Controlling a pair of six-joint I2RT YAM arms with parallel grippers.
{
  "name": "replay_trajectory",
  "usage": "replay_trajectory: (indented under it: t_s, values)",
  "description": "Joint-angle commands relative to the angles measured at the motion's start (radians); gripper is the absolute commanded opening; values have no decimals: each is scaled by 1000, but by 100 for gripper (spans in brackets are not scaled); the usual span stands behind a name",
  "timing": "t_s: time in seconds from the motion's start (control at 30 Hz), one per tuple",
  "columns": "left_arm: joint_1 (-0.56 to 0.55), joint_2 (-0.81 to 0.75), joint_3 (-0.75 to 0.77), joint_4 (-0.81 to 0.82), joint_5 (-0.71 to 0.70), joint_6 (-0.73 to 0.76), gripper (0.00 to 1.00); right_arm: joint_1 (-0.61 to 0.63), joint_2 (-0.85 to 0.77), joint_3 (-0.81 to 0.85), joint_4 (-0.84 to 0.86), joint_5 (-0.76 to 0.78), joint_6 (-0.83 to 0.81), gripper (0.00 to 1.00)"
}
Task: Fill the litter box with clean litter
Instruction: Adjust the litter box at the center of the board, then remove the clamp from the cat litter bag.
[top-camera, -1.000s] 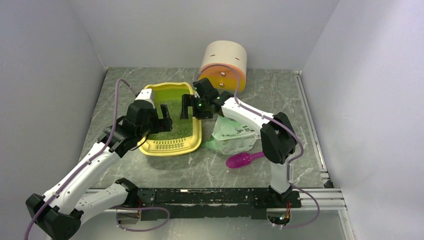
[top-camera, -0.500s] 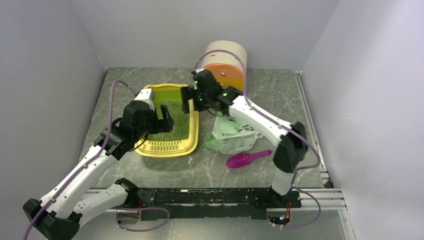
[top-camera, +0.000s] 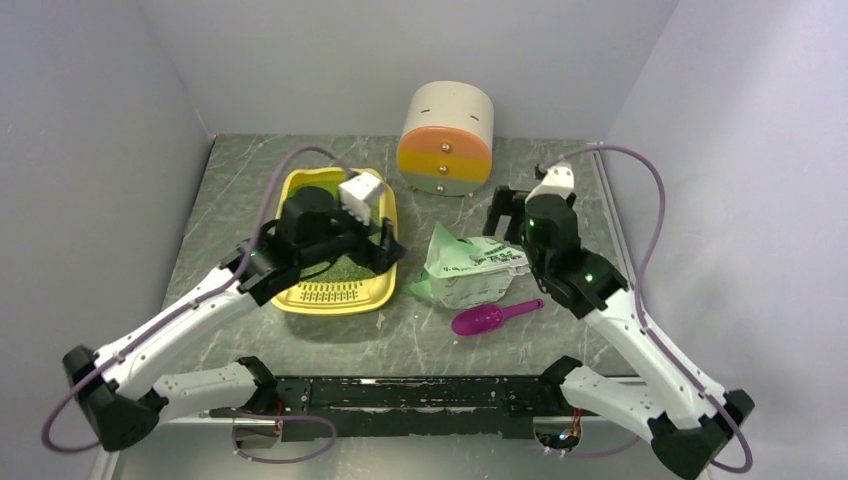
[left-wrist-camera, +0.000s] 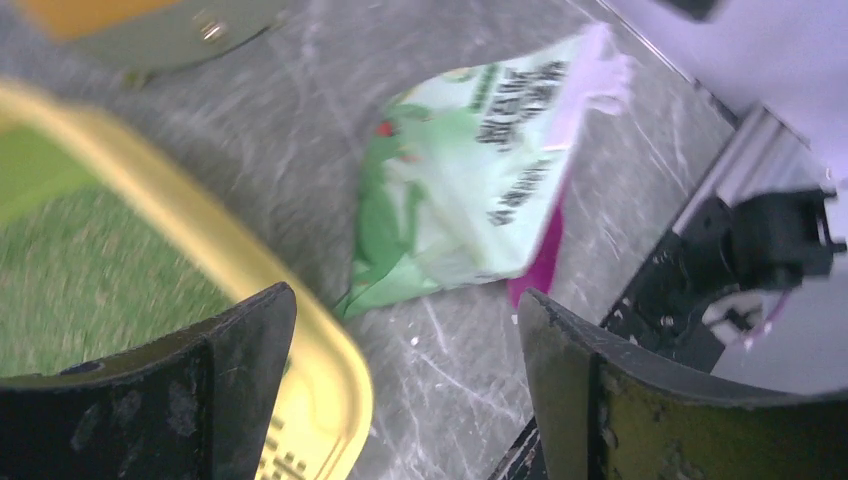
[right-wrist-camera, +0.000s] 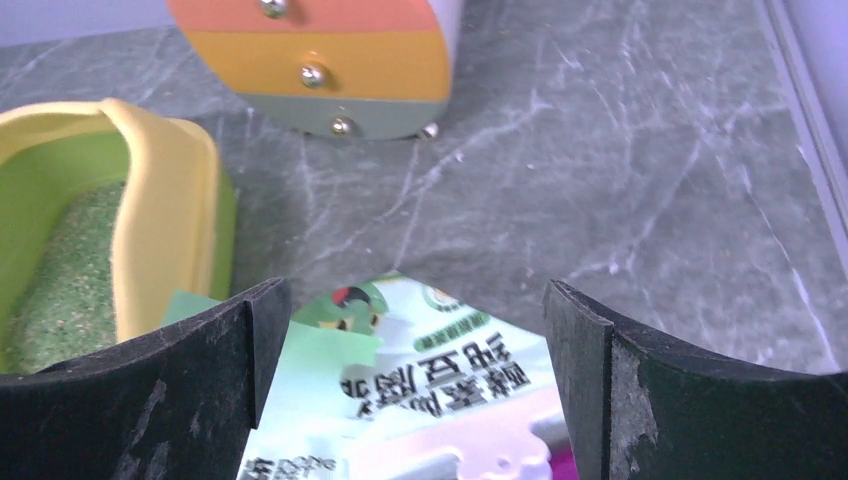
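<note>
The yellow litter box (top-camera: 300, 186) lies left of centre, its slotted grille (top-camera: 335, 293) at the near end. Greenish-grey clean litter (top-camera: 348, 270) covers its floor, partly hidden under my left arm. My left gripper (top-camera: 388, 246) hangs open over the box's right rim (left-wrist-camera: 250, 290), nothing between its fingers, and the litter (left-wrist-camera: 90, 280) shows to its left. My right gripper (top-camera: 505, 215) is open and empty above the far side of the green and white bag (right-wrist-camera: 420, 390). From there the box rim (right-wrist-camera: 160, 220) and litter (right-wrist-camera: 70, 280) sit at the left.
The printed bag (top-camera: 470, 268) lies right of the box, with a magenta scoop (top-camera: 490, 318) just in front of it. A round beige, orange and yellow drawer cabinet (top-camera: 447, 140) stands at the back. Grey walls close in on both sides; a metal rail runs along the right edge.
My right arm has swung off the litter box to the right and now hovers by the bag. My left arm has crossed the box to its right rim. The box shifted slightly left.
</note>
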Motion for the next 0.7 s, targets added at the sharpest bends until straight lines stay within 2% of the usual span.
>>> replay_trajectory:
  t_s: [0.0,0.07,0.23,0.43,0.53,0.67]
  values:
    - [-214,112,147,93,-29,208,87,-5,-112,-90,-11,110,30,100]
    - [-292,168,192,96,-81,292,87,-6,-147,-97,-48,141,44,100]
    - [-397,278,218,157,-47,441,80,-5,-191,-77,-162,271,112,100]
    - [-431,356,175,234,-13,537,79,-6,-240,-82,-182,352,127,100]
    - [-431,416,207,212,-100,531,71,-5,-254,-94,-157,345,100,100]
    - [-431,524,302,87,-104,534,55,-6,-256,-113,-129,292,44,100]
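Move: The green-and-white litter bag lies about 17 cm to the left hand's right, some 3 cm back and 20 cm below. The yellow litter box is about 14 cm to that hand's left and 4 cm farther out; the purple scoop is roughly 20 cm to its right and 10 cm back. From the right hand the bag is about 8 cm back, 4 cm left and 22 cm below. The left hand leaves the litter box's right side and sweeps some 16 cm right to the bag, slightly back, rising a little before sinking, while its fingers swing clockwise about 30 degrees, tip down towards the bag and partly close. The right hand clears away from the bag, about 8 cm right and 5 cm back, turning slightly clockwise with fingers wide open. ##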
